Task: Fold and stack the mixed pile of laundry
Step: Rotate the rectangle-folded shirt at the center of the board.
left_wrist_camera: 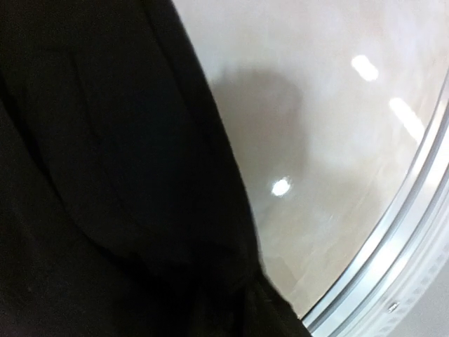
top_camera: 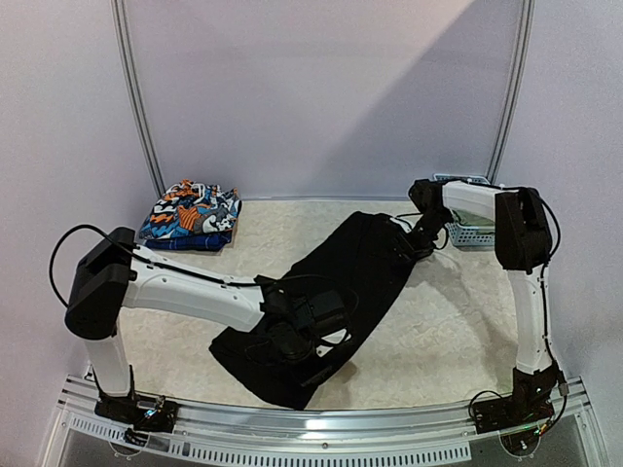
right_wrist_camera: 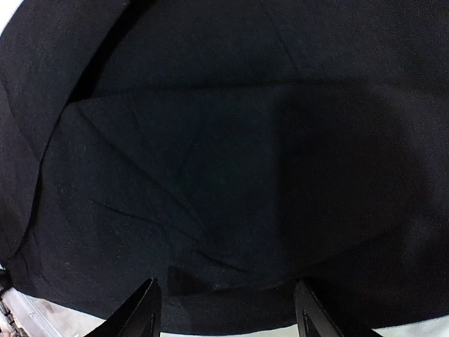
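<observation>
The long black trousers (top_camera: 355,268) lie spread in a diagonal band from the far right toward the near middle of the table. My left gripper (top_camera: 300,339) rests low on their near end. In the left wrist view black cloth (left_wrist_camera: 105,175) fills the left side and hides the fingers. My right gripper (top_camera: 421,240) sits at the trousers' far end. In the right wrist view it (right_wrist_camera: 228,314) stands open, its fingertips (right_wrist_camera: 146,309) wide apart just above the dark fabric (right_wrist_camera: 224,161). An orange-blue-white print garment (top_camera: 191,216) lies folded at the far left.
A light-blue lattice basket (top_camera: 470,233) stands at the far right, behind the right arm. The table's metal rail (left_wrist_camera: 396,256) curves along the near edge, close to the trousers' near end. A flat grey-white backdrop rises behind the table.
</observation>
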You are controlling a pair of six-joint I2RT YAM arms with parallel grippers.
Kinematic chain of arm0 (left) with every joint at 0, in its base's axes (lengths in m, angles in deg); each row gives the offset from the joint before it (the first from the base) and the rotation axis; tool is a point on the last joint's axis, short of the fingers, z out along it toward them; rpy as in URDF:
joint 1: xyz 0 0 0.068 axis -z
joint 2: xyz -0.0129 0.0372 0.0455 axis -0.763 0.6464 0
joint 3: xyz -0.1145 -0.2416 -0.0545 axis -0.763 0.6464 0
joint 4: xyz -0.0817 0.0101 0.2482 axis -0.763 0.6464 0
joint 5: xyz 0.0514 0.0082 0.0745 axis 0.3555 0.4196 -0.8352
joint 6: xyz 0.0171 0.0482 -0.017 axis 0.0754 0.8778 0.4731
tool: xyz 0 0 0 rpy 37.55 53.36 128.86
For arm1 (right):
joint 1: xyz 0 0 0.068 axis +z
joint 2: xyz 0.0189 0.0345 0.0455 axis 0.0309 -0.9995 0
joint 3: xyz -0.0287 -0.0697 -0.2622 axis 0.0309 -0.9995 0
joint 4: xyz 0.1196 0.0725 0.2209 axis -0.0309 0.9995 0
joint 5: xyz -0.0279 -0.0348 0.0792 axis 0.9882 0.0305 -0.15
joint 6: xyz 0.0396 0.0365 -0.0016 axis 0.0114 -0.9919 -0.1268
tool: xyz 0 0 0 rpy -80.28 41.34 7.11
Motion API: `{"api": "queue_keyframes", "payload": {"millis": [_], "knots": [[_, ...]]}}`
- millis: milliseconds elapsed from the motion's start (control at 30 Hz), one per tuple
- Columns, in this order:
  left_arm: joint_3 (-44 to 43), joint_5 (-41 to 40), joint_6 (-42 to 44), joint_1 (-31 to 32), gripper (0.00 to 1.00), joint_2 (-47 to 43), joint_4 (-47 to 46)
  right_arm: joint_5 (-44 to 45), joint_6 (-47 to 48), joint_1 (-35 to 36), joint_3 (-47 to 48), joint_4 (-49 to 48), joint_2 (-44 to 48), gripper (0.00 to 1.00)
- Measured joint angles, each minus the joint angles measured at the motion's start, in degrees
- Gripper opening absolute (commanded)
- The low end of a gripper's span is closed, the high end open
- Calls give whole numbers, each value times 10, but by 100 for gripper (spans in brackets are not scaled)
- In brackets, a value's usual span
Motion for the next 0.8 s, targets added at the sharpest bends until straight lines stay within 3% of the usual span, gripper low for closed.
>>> {"api": "queue_keyframes", "payload": {"millis": [233, 333, 433, 533, 633, 800], "knots": [[-95, -1, 12, 21, 43, 59, -27, -21, 11, 26, 210, 60, -119, 68], [-112, -10, 22, 27, 56, 52, -26, -33, 9, 35, 297, 66, -168, 70], [-106, -30, 32, 27, 57, 21, -10, -38, 9, 38, 338, 63, -191, 72], [-85, -65, 35, 27, 57, -37, 20, -33, 14, 38, 310, 54, -177, 81], [-59, -105, 27, 21, 57, -93, 45, -17, 17, 33, 201, 29, -109, 97], [10, -141, -28, -18, 55, -137, 56, 9, 15, 8, 5, 10, 46, 99]]}}
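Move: Both hands are on the long, slanting rectangle-folded shirt, whose surface is about 1 cm below each hand point. From the left hand, at its near end, the shirt's middle is some 16 cm ahead and 1 cm right; the front rail runs about 9 cm behind that hand. From the right hand, near the far right corner, the middle is about 20 cm left and 14 cm back; the basket stands some 14 cm right and 9 cm farther out. Turning the shirt from both ends, the left hand drags the near end about 7 cm right while the right hand slides the far end some 7 cm left and as much forward, low on the cloth. Then both come free: the left rises, swinging left and a little forward with fingers opening; the right retraces its way, opens fully and lifts nearly 4 cm. ##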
